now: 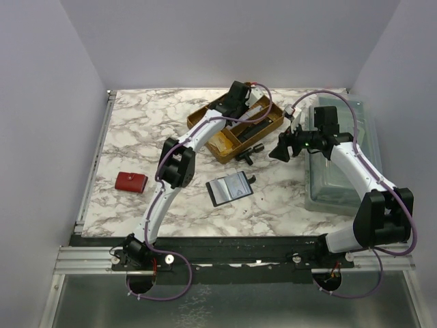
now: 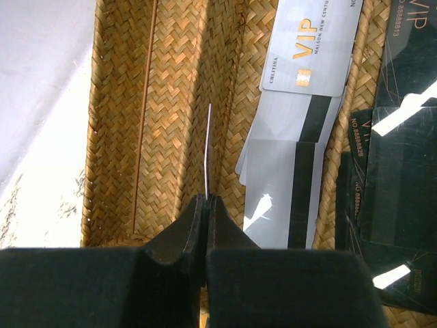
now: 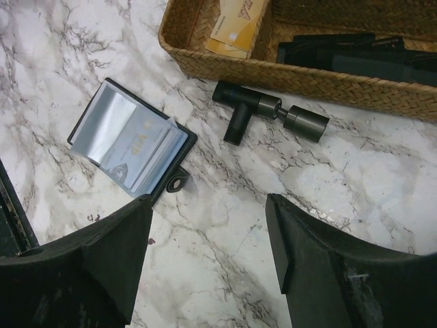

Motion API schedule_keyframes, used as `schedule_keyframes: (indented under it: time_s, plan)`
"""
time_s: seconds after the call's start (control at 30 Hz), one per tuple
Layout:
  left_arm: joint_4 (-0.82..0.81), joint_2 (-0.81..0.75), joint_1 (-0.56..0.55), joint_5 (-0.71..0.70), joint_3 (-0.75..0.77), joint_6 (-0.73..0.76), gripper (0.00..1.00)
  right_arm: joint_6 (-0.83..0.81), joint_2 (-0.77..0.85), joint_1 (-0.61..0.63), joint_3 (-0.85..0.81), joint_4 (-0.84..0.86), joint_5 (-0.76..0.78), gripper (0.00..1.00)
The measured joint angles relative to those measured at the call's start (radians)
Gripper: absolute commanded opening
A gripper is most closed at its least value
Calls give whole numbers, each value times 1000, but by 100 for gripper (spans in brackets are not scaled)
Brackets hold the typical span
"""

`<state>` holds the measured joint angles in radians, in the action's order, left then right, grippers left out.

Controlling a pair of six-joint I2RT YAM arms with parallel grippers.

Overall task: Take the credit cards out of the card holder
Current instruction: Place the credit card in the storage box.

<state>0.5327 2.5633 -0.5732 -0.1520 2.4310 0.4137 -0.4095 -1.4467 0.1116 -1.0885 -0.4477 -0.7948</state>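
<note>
The black card holder (image 1: pixel 230 186) lies open on the marble table, and a pale grey-blue credit card (image 3: pixel 140 145) shows in its sleeves. My left gripper (image 2: pixel 207 199) is over the wicker tray (image 2: pixel 171 102), shut on a thin credit card (image 2: pixel 209 147) seen edge-on. Pale credit cards (image 2: pixel 307 55) marked VIP lie overlapped in the tray beside it, with dark cards (image 2: pixel 396 178) further right. My right gripper (image 3: pixel 208 205) hangs open above bare marble, just right of the card holder (image 3: pixel 123 140), with nothing between its fingers. From above, the left gripper (image 1: pixel 235 101) is at the tray's far end and the right gripper (image 1: pixel 278 150) at its near right.
A small black T-shaped tool (image 3: pixel 270 113) lies on the table against the wicker tray's (image 1: pixel 266 130) near wall. A red wallet (image 1: pixel 130 181) sits at the left. A clear plastic bin (image 1: pixel 341 171) stands along the right side under the right arm.
</note>
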Motion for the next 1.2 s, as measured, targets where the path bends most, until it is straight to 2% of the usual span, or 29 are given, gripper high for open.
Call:
schedule_keyframes:
  time_s: [0.1,0.3,0.37,0.6,0.7,0.8,0.97,1.07,1.2]
  plan:
    - [-13,7,-10,-14,0,4,13,0,2,-4,1,5,-6,73]
    - [-31,9,-29,-24,-1,-4,39,1,3,-13,2,6,-13,74]
    - [-34,9,-31,-25,-1,-19,45,1,3,-16,3,6,-16,74]
    - [-37,7,-36,-5,-1,-128,46,2,3,-16,5,6,-35,74]
    - [-36,-17,-34,26,-31,-166,43,2,3,-20,6,6,-42,74]
    - [-27,-87,-18,115,-105,-247,43,1,3,-25,8,6,-55,74]
    - [-31,-262,32,300,-243,-428,54,-23,3,-29,14,5,-98,74]
    - [-59,-418,85,404,-393,-536,55,-60,12,-29,39,8,-144,74]
    - [-176,-682,137,463,-731,-638,57,-111,41,-29,92,10,-202,74]
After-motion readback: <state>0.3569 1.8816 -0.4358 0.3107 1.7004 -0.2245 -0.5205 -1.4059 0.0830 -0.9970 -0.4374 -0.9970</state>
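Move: The left hand holds a card on edge low over the box, beside the divider of the silver-card compartment. The silver cards it is taken to lie about 3 cm to its right, 1 cm back and 5 cm below. From this hand, the black cards are roughly 7 cm right and 5 cm back, the yellow cards 7 cm left and 8 cm back. From the right hand, the silver cards are around 15 cm ahead, 10 cm left and 11 cm below. The left hand lets go of its card over the silver-card compartment, fingers opening to about half as it eases some 3 cm right. It then lifts about 12 cm and draws back about 11 cm, swinging left over the yellow cards while rolling its left side down some 40 degrees. Late on, the empty, open right hand drifts about 3 cm back, turning slightly counter-clockwise. ##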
